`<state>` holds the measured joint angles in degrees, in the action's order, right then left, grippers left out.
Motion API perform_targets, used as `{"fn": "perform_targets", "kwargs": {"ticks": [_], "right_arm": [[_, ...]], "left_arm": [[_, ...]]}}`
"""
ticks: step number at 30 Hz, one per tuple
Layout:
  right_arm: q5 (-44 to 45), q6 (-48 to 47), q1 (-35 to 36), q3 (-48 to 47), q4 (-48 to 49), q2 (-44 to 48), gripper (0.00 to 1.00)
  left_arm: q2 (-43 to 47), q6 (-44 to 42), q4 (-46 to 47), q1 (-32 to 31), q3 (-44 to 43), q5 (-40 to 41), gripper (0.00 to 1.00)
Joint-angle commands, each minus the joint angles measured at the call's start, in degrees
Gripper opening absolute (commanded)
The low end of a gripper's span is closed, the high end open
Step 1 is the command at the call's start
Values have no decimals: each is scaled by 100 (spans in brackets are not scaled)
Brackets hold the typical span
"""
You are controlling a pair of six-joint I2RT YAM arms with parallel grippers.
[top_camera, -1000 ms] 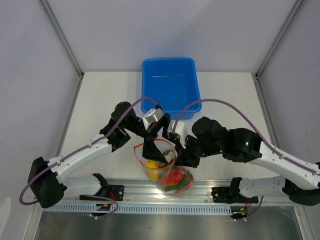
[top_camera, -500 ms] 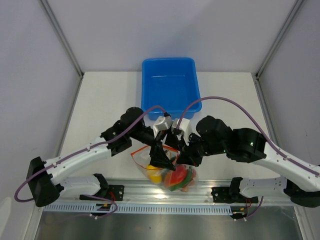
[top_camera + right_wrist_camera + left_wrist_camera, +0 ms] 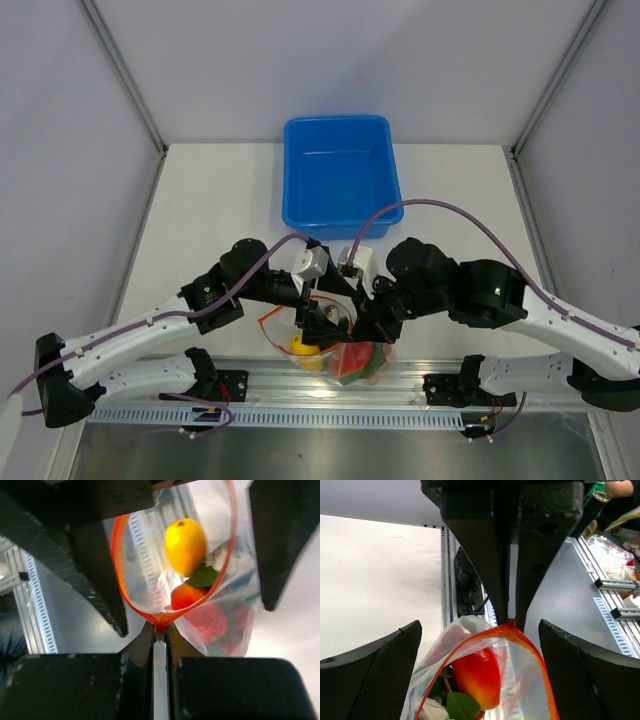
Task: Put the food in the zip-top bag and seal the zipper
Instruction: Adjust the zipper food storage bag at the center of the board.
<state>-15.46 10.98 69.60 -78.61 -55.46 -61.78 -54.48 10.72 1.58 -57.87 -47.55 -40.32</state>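
Observation:
The clear zip-top bag [image 3: 332, 348] hangs at the table's near edge with its mouth open. The food lies inside it: a yellow fruit [image 3: 300, 347] [image 3: 185, 546], a red-orange fruit [image 3: 477, 672] and red and green pieces [image 3: 358, 362]. My right gripper [image 3: 160, 629] [image 3: 366, 326] is shut on one end of the orange-red zipper [image 3: 135, 602] [image 3: 532, 652], which loops open. My left gripper [image 3: 480, 680] [image 3: 318, 322] is open, one finger on each side of the bag's mouth, touching nothing that I can see. In the left wrist view the right gripper's fingertips [image 3: 500, 610] pinch the zipper's far end.
A blue plastic tub [image 3: 340, 175] stands at the back of the table, behind both arms. A metal rail [image 3: 280, 385] with the arm bases runs along the near edge, just under the bag. White walls close in on both sides.
My left arm has kept its open gripper over the bag's mouth. The right gripper has kept its pinch, and the bag has shifted slightly.

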Motion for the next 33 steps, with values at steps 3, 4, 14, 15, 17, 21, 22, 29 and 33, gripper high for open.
{"fn": "perform_targets", "kwargs": {"ticks": [3,4,14,15,17,21,22,29,33], "right_arm": [[-256,176,229,-5,264,69,0],[-221,185,238,-5,264,104,0],[26,220,238,74,308,175,0],[69,220,238,74,273,184,0],[105,229,238,82,229,210,0],[263,281,238,100,159,359,0],[263,308,238,109,150,386,0],[386,431,238,179,-52,500,0],[500,571,229,276,-61,465,0]], "left_arm": [[-151,-360,377,-58,-43,-773,100],[-220,-395,378,-76,-61,-872,99],[-590,-888,-519,-190,-413,-1013,99],[-573,-896,-597,-190,-422,-970,99],[-529,-922,-676,-190,-396,-934,98],[-441,-879,-791,-190,-325,-733,92],[-432,-853,-783,-190,-247,-671,89],[-99,-396,-493,-225,26,-162,80],[60,-246,-290,-339,167,119,62]]}}
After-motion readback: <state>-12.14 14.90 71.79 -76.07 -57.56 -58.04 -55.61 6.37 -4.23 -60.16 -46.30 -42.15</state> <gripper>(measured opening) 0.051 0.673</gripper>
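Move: The bag's orange zipper mouth, open, runs between the left hand's spread fingers; the stretch near its right end lies about 2 cm back from the left hand point and 4 cm below, level sideways. Below it in the bag, the red fruit sits some 4 cm back and 12 below the left hand, the yellow fruit roughly 8 cm left, 4 back and 13 below. The right hand pinches the mouth's right corner; that same stretch is about 4 cm left, 1 forward and 1 below. The zipper mouth, its right corner still pinched by the right hand, is straddled by the left fingers as that hand goes back about 2 cm, then down, 3.5 cm in all; they then close by a third onto the two rims. Meanwhile the right hand draws the corner back a little, then 2 cm to the right. ##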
